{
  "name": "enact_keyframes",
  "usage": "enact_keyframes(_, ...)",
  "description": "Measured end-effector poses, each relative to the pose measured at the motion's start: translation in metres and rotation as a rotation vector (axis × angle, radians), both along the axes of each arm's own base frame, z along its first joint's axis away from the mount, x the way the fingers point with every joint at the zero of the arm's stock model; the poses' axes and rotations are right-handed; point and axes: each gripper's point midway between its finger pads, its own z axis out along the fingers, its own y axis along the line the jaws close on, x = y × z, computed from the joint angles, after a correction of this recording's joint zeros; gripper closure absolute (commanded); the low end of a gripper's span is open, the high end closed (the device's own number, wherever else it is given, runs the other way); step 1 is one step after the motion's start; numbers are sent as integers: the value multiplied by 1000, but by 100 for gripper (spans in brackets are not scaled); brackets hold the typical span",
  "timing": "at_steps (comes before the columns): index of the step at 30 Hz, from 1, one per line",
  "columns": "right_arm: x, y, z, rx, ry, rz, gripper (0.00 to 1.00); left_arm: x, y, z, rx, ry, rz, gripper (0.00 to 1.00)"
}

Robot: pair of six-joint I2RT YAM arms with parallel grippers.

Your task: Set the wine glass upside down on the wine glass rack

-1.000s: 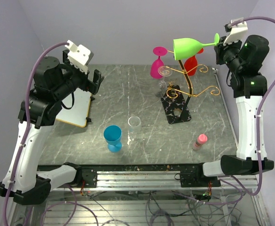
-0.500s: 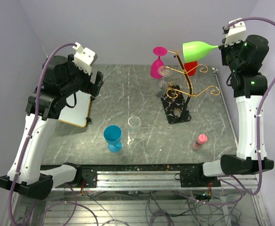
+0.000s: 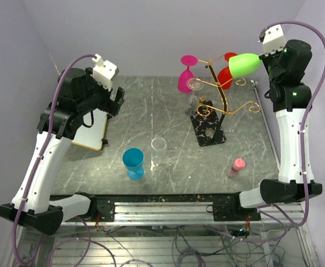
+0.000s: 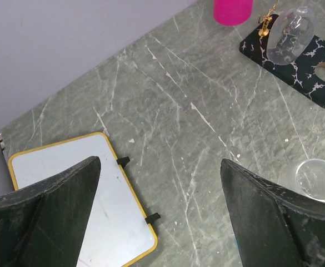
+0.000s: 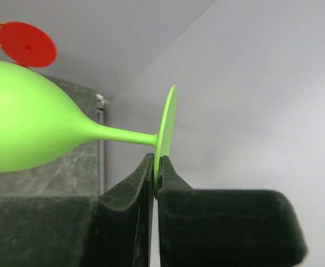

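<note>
My right gripper (image 3: 260,54) is shut on the foot of the green wine glass (image 3: 244,64), which lies on its side high in the air, its bowl pointing left over the right arms of the wine glass rack (image 3: 222,95). In the right wrist view the fingertips (image 5: 156,161) pinch the edge of the thin green foot (image 5: 166,125), and the bowl (image 5: 23,125) fills the left. The rack stands on its black marbled base (image 3: 208,129). My left gripper (image 3: 116,100) hangs open over the left of the table with nothing between its fingers (image 4: 56,194).
A pink glass (image 3: 185,78), a red glass (image 3: 226,75) and a clear glass (image 4: 291,28) hang on the rack. On the table are a blue cup (image 3: 133,162), a clear cup (image 3: 159,146), a pink bottle (image 3: 236,166) and a yellow-edged whiteboard (image 3: 93,125).
The right arm has drawn the green glass to the right and tipped its bowl lower, toward the rack's right arms. The left arm has lowered slightly.
</note>
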Motion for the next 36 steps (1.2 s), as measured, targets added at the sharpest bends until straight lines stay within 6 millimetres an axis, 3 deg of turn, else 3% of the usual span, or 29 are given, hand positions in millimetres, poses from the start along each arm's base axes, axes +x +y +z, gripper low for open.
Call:
enact_keyframes(4,-2,-17,9,-115,-2,-101,100,2,3,2,-4,-7,0,1)
enact_keyframes(8,0,-30,6,-216,27,-191,100,3,5,2,-11,-6,-6,1)
enact_keyframes(15,-5,-56,-41,-428,202,-332,100,7,4,4,-28,-13,-21,1)
enact_keyframes(20,-6,-63,-75,-543,329,-338,100,8,4,0,-31,-6,-28,1)
enact_keyframes(26,3,-50,-89,-543,357,-227,100,6,5,-8,-31,4,-29,1)
enact_keyframes(36,19,-6,-104,-549,371,-27,100,0,3,-5,-42,-7,-49,1)
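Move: The empty middle hook on the right side of the wine glass rack, where I'm taking the green wine glass, lies about 7 cm ahead of my right hand, 5 cm left and 17 cm below. The hanging red glass is some 7 cm beyond this hook and 5 cm left of it; the lower right hook sits roughly 5 cm nearer me, 7 cm right and 9 cm lower than it. From my left hand the middle hook is about 16 cm ahead, 51 cm right and 8 cm lower. Keeping my pinch on the edge of the green glass's foot, I swing my right hand about 6 cm out to the right, sink it some 10 cm beside the rack, then curve back left by 5 cm and slightly forward towards the middle right hook. Meanwhile I roll the hand's left side down some 30 degrees and tip the fingers down about 20, turning the bowl mouth-down. ##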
